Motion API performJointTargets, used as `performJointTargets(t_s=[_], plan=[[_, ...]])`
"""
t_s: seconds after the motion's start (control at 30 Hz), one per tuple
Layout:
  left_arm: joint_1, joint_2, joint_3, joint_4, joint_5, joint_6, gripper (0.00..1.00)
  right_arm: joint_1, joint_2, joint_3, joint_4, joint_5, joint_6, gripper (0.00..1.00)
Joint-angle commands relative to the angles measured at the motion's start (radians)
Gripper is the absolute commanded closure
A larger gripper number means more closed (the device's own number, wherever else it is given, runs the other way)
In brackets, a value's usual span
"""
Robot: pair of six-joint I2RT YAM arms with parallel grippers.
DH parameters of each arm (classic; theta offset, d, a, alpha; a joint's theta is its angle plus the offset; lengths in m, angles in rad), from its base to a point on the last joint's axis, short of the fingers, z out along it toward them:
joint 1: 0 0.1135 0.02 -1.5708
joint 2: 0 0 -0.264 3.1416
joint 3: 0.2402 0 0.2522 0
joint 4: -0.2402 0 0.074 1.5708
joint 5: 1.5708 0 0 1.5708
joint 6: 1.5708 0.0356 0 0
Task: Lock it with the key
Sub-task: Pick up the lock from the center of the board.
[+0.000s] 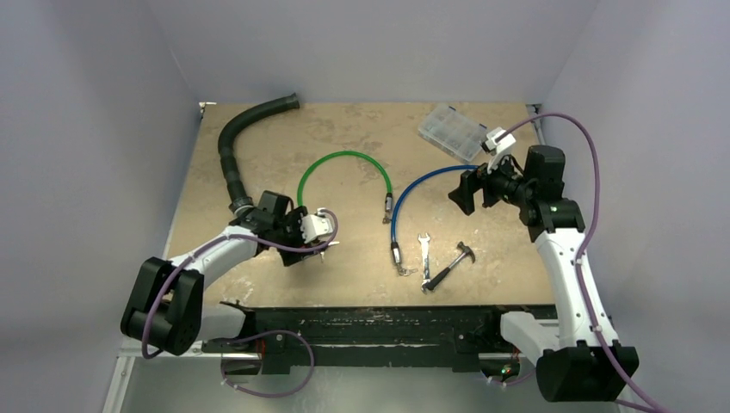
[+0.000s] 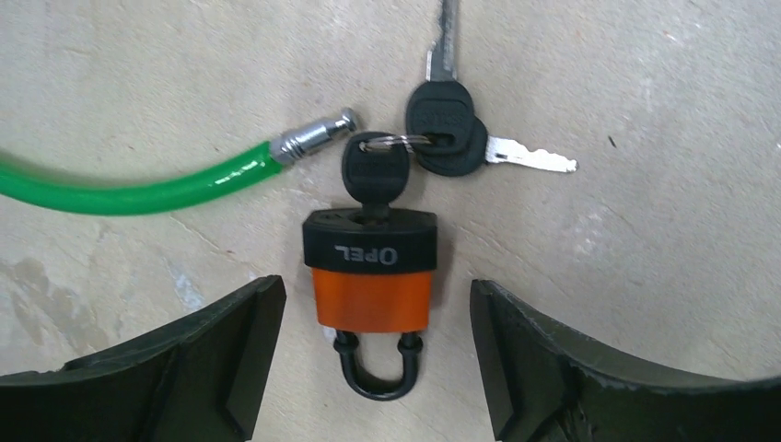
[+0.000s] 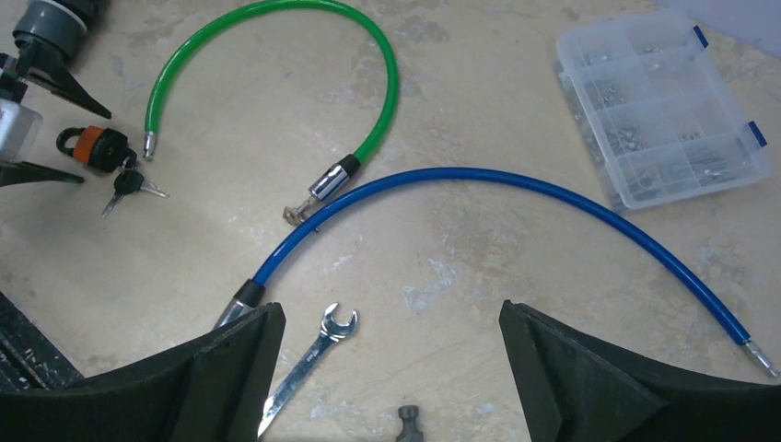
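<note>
An orange padlock (image 2: 371, 295) with a black top lies flat on the table, both legs of its black shackle (image 2: 378, 373) seated in the body. A black-headed key (image 2: 376, 175) sits in its keyhole, with two spare keys (image 2: 451, 138) on the ring. My left gripper (image 2: 375, 290) is open, its fingers either side of the padlock and not touching it. In the top view the left gripper (image 1: 317, 248) covers the lock. The right wrist view shows the padlock (image 3: 97, 147) at far left. My right gripper (image 3: 391, 318) is open and empty, raised over the table at the right (image 1: 469, 191).
A green cable (image 1: 344, 168) ends with its metal tip (image 2: 318, 136) just beside the padlock. A blue cable (image 1: 422, 185), a wrench (image 1: 424, 254) and a small hammer (image 1: 452, 265) lie mid-table. A clear organiser box (image 1: 452, 131) sits back right, a black hose (image 1: 237, 146) back left.
</note>
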Motion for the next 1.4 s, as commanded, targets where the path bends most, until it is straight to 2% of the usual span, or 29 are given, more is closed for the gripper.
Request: performJointTargets(t_s=[0.0,0.1,0.17,0.2,0.3,0.47,0.6,0.73,0.83,1.13,1.37], plan=[[-0.005,0.041,-0.016,0.091,-0.041,-0.019,0.23,-0.001,-0.037,-0.023,0.055,-0.031,0.022,0.01],[-0.005,0.052,-0.017,0.087,-0.017,0.008,0.30,-0.001,-0.033,-0.023,0.042,-0.042,0.018,0.01],[-0.005,0.065,-0.015,0.085,-0.016,0.016,0.40,-0.001,-0.033,-0.024,0.045,-0.053,0.012,0.01],[-0.005,0.074,-0.007,0.081,-0.022,0.011,0.49,-0.001,-0.033,-0.025,0.048,-0.059,0.008,0.01],[-0.005,0.103,0.066,0.017,-0.035,-0.067,0.65,-0.001,-0.038,-0.024,0.057,-0.066,-0.005,0.01],[-0.007,0.087,0.227,-0.186,0.150,-0.187,0.79,-0.001,-0.073,-0.041,0.074,-0.141,-0.062,0.01],[-0.014,0.137,0.430,-0.375,0.302,-0.312,0.85,-0.001,-0.130,-0.090,0.112,-0.226,-0.096,0.01],[-0.035,0.204,0.606,-0.515,0.431,-0.392,0.89,0.062,-0.159,-0.111,0.125,-0.285,-0.173,0.01],[-0.074,0.232,0.682,-0.541,0.523,-0.481,0.89,0.129,-0.168,-0.115,0.137,-0.288,-0.240,0.01],[-0.286,0.319,0.844,-0.549,0.647,-0.659,0.90,0.376,-0.121,-0.082,0.168,-0.253,-0.465,0.01],[-0.322,0.396,0.908,-0.522,0.726,-0.728,0.90,0.553,-0.089,-0.073,0.080,-0.222,-0.697,0.02]])
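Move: The lock lies between the left hand's open fingers, about 2 cm ahead and 1 cm right of the hand point, nearly level with it. The keys attached to it lie some 8 cm right and 1 cm ahead of the hand; the green cable's near end is about 4 cm ahead and 6 cm right. The blue cable's metal end lies about 27 cm right and 2 cm back. From the right hand the lock is roughly 40 cm left, 3 cm back and 23 cm below. The left fingers edge forward about 2 cm and close on the lock's sides, then lift it clear, rising about 17 cm while carrying it some 20 cm right and latterly back, the fingers tipping back towards the base by around 50 degrees. The right hand, still open, swings left some 15 cm and back 9 cm towards the lock, turning about 50 degrees counter-clockwise. ##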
